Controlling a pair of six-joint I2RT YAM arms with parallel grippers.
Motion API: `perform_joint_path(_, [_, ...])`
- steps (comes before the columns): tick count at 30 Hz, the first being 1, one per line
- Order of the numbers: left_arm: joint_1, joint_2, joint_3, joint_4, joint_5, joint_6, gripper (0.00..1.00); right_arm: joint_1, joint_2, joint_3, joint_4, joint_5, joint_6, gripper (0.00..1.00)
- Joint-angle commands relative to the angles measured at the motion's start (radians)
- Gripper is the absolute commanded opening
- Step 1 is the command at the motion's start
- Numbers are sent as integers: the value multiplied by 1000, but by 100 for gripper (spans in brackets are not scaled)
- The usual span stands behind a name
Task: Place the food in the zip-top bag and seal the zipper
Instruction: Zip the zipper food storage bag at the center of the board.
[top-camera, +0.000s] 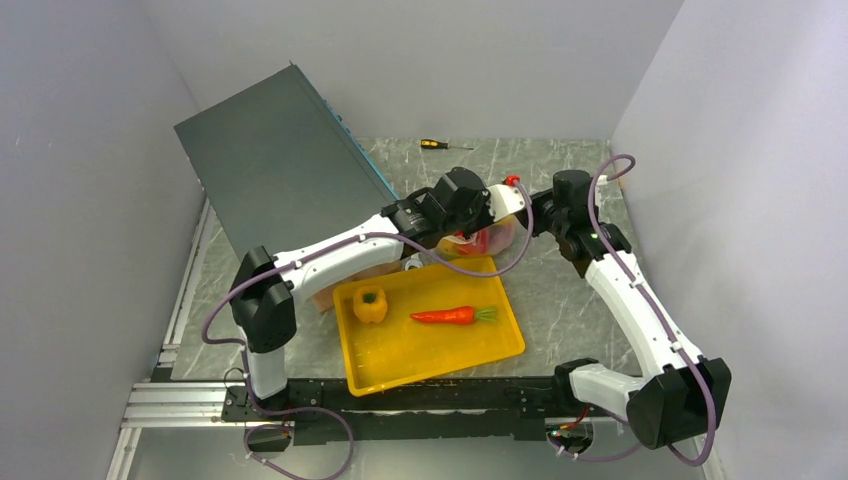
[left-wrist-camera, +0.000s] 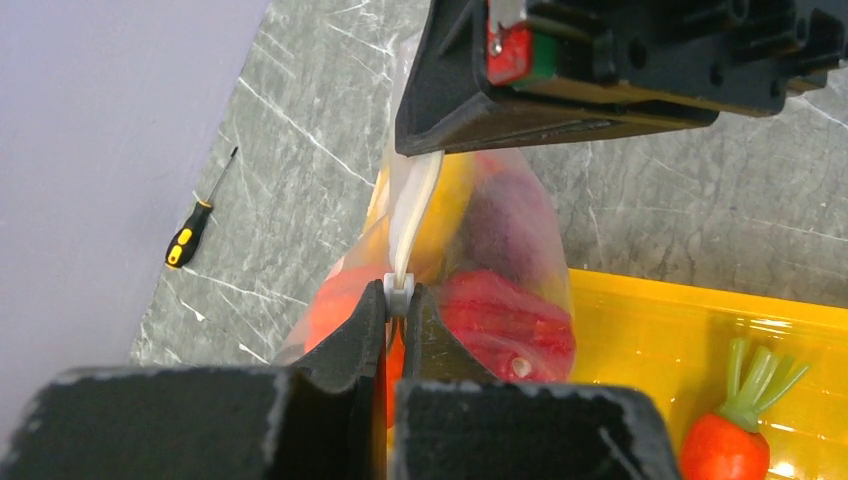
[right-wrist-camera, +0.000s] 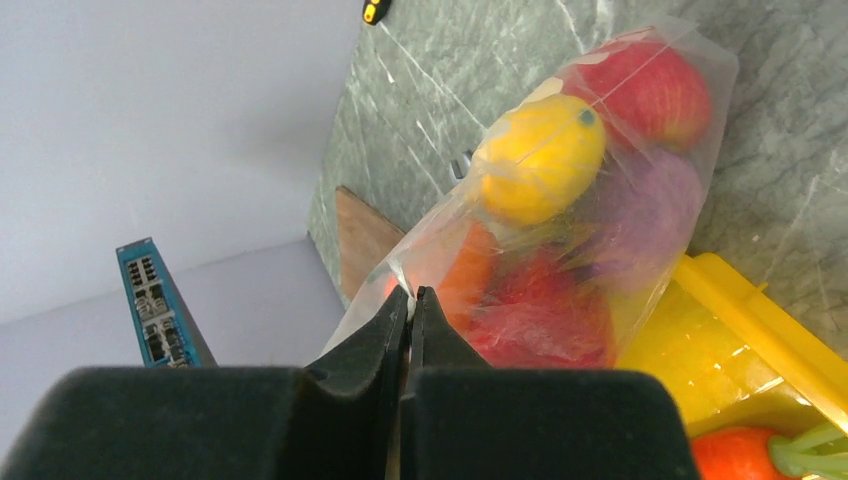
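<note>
The zip-top bag (right-wrist-camera: 640, 230) hangs between my two grippers above the far edge of the yellow tray (top-camera: 400, 360). Inside it is food: a yellow piece (right-wrist-camera: 540, 160), red ones (right-wrist-camera: 650, 90) and a purple one (right-wrist-camera: 650, 205). My left gripper (left-wrist-camera: 401, 297) is shut on the zipper (left-wrist-camera: 412, 210) at its small white slider. My right gripper (right-wrist-camera: 410, 297) is shut on the bag's edge at the other end of the mouth. A carrot (top-camera: 450, 315) and a yellow pepper (top-camera: 371, 304) lie loose in the tray.
A screwdriver (top-camera: 433, 144) lies on the marble table near the back wall. A large grey box (top-camera: 280, 160) leans at the back left, with a blue device (right-wrist-camera: 160, 310) along its edge. White walls close in on both sides.
</note>
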Motion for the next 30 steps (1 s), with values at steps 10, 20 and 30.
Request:
perform_joint_path(10, [-6, -115, -78, -108, -37, 87, 0, -282, 76, 94, -23, 78, -87, 0])
perform_joint_path(20, [-5, -130, -79, -161, -28, 92, 0, -336, 130, 164, -11, 104, -149, 0])
perform_joint_path(30, [-5, -162, -132, -198, -53, 99, 0, -380, 214, 223, 7, 139, -192, 0])
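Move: The left fingers hold the white slider; the pinched end of the zipper, in the right fingers, lies about 7 cm to their right and 3 cm ahead, at much the same height. From the right hand the slider is thus some 7 cm left and 3 cm back. The bagged food hangs about 12 cm below the left hand, 3 cm to its right, neither ahead nor back. The carrot is about 18 cm back of the left hand, 6 cm left and 22 cm down. The right hand, already shut on the zipper end of the bag, pulls it about 10 cm to the right, away from the left hand's slider, also reaching some 4 cm forward and sinking about 2 cm as its fingers tip down a little. The left hand keeps its pinch on the slider as a counter-hold, easing 2 cm back and then 2 cm left with a slight roll, so that the zipper is drawn out between the two grips. ##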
